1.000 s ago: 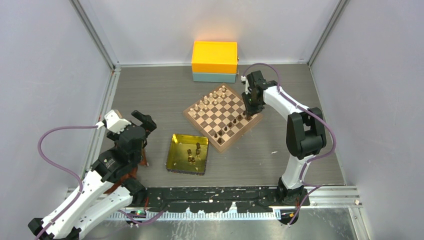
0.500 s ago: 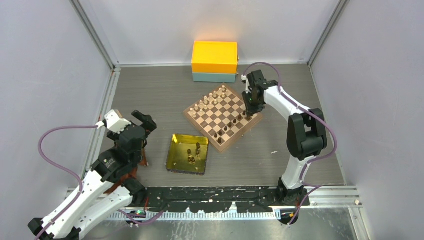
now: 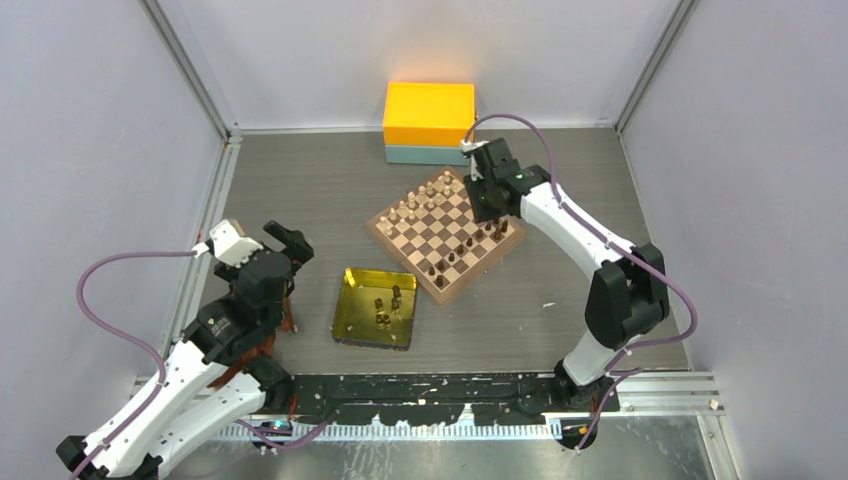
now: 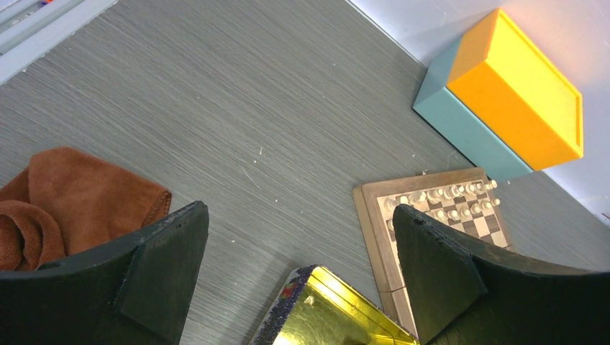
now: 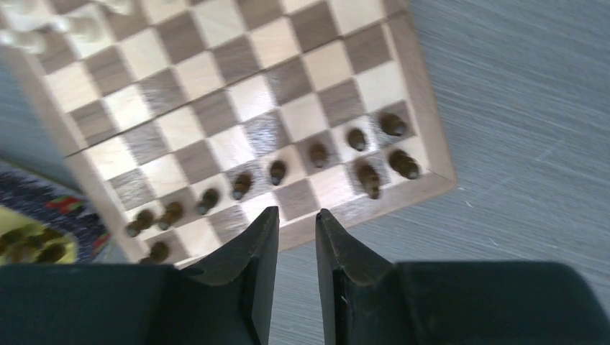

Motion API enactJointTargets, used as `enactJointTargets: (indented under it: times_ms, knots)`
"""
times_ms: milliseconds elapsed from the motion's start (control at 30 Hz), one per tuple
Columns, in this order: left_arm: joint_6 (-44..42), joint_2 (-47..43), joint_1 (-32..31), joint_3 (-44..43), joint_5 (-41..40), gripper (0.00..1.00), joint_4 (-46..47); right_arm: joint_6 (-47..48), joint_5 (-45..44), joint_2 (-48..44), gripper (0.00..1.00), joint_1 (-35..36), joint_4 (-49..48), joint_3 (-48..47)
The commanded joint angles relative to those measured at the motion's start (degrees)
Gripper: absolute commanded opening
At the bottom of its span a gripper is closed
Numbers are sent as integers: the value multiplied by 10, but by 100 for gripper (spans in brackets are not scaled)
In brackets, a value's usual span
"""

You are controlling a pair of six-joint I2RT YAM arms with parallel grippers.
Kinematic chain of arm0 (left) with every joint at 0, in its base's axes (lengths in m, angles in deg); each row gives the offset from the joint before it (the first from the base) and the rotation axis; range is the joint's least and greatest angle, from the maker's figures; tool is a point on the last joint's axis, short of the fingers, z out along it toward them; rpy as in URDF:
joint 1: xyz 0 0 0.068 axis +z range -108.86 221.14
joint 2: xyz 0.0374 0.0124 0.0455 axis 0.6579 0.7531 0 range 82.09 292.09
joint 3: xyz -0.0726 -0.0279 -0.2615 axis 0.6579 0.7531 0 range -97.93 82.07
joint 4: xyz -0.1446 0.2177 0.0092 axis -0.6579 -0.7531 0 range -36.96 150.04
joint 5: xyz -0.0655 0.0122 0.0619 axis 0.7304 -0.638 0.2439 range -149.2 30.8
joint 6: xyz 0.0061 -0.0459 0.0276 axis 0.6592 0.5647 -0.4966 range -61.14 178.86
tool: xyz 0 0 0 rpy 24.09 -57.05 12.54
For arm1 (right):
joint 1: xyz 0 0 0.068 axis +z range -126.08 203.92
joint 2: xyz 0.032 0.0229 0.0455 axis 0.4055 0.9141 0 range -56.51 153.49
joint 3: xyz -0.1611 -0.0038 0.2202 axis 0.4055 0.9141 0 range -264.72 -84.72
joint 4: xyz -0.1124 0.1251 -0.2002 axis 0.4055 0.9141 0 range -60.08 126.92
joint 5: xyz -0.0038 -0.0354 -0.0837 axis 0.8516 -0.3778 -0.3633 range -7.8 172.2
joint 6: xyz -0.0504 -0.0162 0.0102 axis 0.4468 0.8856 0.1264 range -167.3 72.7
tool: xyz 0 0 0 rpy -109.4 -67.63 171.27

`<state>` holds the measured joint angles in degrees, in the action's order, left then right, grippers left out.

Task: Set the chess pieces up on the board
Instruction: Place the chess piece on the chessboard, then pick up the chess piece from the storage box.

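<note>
The board [image 3: 430, 236] lies tilted mid-table. A row of dark chess pieces [image 3: 466, 244] stands along its near-right edge, sharper in the right wrist view as chess pieces [image 5: 277, 172] on the board [image 5: 237, 93]. A few more dark chess pieces [image 3: 386, 304] lie in the gold tray [image 3: 352, 322]. My right gripper [image 3: 487, 204] hovers over the board's right part. In its own view the right gripper [image 5: 296, 213] shows a narrow gap with nothing in it. My left gripper [image 4: 298, 208] stands wide open and empty, left of the tray; from above the left gripper [image 3: 293, 245] is well off the board.
Pale chessmen [image 3: 425, 194] line the board's far-left edge. An orange-and-teal box [image 3: 429, 122] stands behind the board. A brown cloth [image 4: 65, 194] lies under the left arm. Grey walls close in the table on three sides.
My right gripper has lifted and swung left from the board's right corner, uncovering the dark pieces there. The left arm has not moved.
</note>
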<state>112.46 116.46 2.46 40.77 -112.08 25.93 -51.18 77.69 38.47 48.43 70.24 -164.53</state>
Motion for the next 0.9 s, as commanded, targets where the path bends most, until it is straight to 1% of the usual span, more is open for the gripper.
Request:
enactJointTargets:
  times_ms: [0, 67, 133, 233, 267, 367, 467, 667, 800, 867]
  knots:
    - [4, -3, -3, 2, -19, 100, 19, -34, -31, -46, 32, 60, -48, -18]
    - [4, -7, -3, 3, -21, 100, 14, -50, -40, -52, 33, 85, -60, -20]
    - [5, -12, -3, 5, -21, 100, 11, -65, -51, -57, 37, 107, -69, -21]
    - [5, -17, -3, 8, -20, 100, 9, -89, -56, -66, 52, 138, -88, -12]
    - [6, -19, -3, 10, -20, 100, 8, -94, -56, -70, 59, 147, -96, -8]
    - [7, -22, -3, 13, -18, 100, 5, -119, -51, -81, 83, 170, -124, 12]
    - [7, -25, -3, 16, -16, 100, 6, -144, -43, -89, 99, 187, -156, 36]
    - [7, -27, -3, 22, -15, 100, 6, -174, -58, -91, 100, 238, -189, 66]
    - [6, -33, -3, 26, -16, 100, 6, -187, -82, -72, 100, 291, -198, 75]
    - [5, -39, -3, 27, -17, 100, 6, -193, -96, -56, 97, 315, -196, 73]
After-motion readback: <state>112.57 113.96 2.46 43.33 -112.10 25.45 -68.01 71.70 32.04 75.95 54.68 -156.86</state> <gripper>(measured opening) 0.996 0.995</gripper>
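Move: The dark pieces in the gold tray lie roughly 20 cm to the right hand's left, 17 cm back and 11 cm below. Some 8 cm down are the board's middle, 8 cm left and level fore-and-aft, and the last set piece, 4 cm right and 1 cm ahead. From the left hand the tray pieces are about 20 cm right, 5 cm back and 20 cm below. The empty right hand sweeps about 17 cm left and 9 cm back towards the tray pieces, opening wide. ##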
